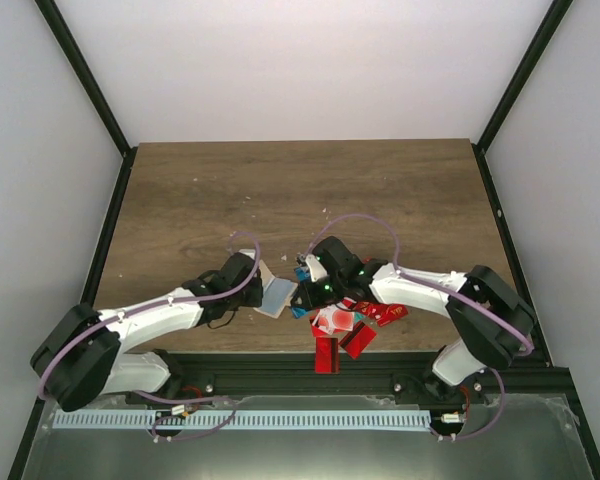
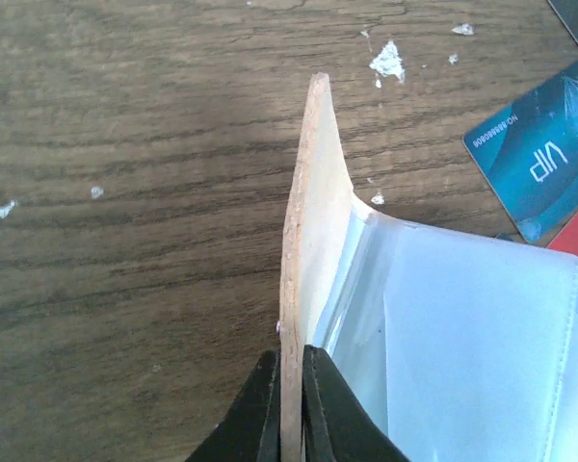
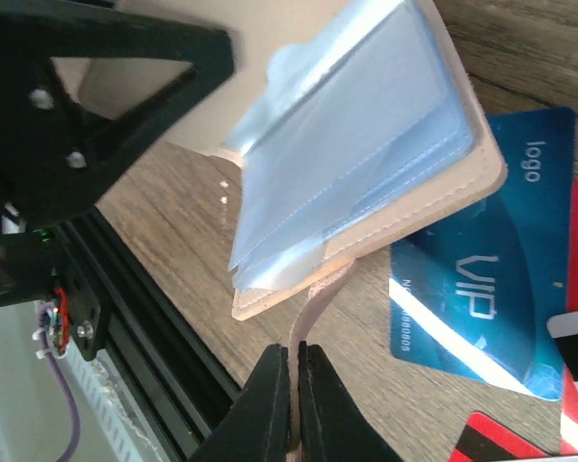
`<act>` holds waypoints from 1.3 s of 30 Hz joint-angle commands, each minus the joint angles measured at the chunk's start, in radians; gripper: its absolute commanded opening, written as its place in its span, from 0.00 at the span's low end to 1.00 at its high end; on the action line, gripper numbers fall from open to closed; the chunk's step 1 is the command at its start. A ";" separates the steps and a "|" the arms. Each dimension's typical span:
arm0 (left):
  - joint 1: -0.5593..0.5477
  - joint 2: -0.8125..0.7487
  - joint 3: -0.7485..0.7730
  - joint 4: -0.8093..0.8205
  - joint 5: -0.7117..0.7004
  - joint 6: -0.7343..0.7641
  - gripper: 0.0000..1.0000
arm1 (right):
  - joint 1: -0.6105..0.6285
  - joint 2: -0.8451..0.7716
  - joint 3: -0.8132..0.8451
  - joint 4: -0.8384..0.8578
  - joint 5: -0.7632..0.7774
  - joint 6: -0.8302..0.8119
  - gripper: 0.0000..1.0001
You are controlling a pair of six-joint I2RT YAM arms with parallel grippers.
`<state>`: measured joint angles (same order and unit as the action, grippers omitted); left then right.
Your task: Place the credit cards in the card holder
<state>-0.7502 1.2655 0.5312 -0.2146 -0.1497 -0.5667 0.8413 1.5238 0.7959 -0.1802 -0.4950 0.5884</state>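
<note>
The beige card holder (image 1: 277,294) lies open between both grippers, its clear plastic sleeves (image 2: 462,327) showing. My left gripper (image 2: 290,358) is shut on the holder's upright tan cover flap (image 2: 313,192). In the right wrist view the card holder (image 3: 433,192) is tilted up, and my right gripper (image 3: 294,354) is shut on its thin snap tab (image 3: 320,289). The credit cards (image 1: 346,322) are heaped to the right of the holder, mostly red. A blue VIP card (image 3: 482,289) lies flat under the holder's edge, and this blue card (image 2: 539,154) also shows in the left wrist view.
A black rail (image 1: 280,365) runs along the near table edge, close below the grippers. Small white flecks (image 2: 387,60) dot the wood. Dark frame posts (image 1: 110,230) border the table left and right. The left arm's black body (image 3: 77,115) fills the right wrist view's upper left.
</note>
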 commanded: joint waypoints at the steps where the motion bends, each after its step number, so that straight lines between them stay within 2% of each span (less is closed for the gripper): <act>1: 0.006 -0.021 0.015 0.007 -0.011 -0.017 0.04 | -0.013 0.041 0.030 -0.034 0.035 -0.014 0.01; 13: 0.006 -0.243 -0.120 -0.167 -0.039 -0.298 0.06 | -0.019 0.270 0.228 -0.086 0.097 -0.042 0.01; 25: 0.005 -0.347 -0.229 -0.130 -0.006 -0.403 0.24 | -0.038 0.437 0.459 -0.172 0.212 -0.114 0.01; 32: 0.005 -0.365 -0.247 -0.128 -0.035 -0.413 0.49 | -0.088 0.512 0.569 -0.219 0.245 -0.168 0.01; 39: 0.013 -0.323 -0.248 -0.088 -0.077 -0.401 0.54 | -0.119 0.587 0.665 -0.261 0.255 -0.232 0.01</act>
<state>-0.7456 0.9199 0.2913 -0.3412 -0.1905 -0.9703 0.7368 2.0686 1.3903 -0.3946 -0.2680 0.4145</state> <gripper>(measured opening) 0.538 0.030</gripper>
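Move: The card holder, half open with its clear blue pockets showing, is already pinched by both grippers: its middle lies roughly 5 cm right of the left hand and 3 cm back, at about its height. From the right hand, which has the strap, it is some 4 cm left, 2 cm ahead and 3 cm lower. On the table about 8 cm below the right hand, the near blue card lies 2 cm ahead and level sideways, the far blue card 8 cm ahead and 4 cm right. The card holder is drawn open and swung round between the hands: the right hand keeps its pinch on the strap, sinks, then carries on forward about 15 cm, drifting left and tilting over slightly. The left hand, pinching the cover's edge, lifts a little, backs off about 5 cm and goes as far left, turning some 20 degrees counter-clockwise as it comes down, then opens its fingers about halfway and lets go of the cover. ##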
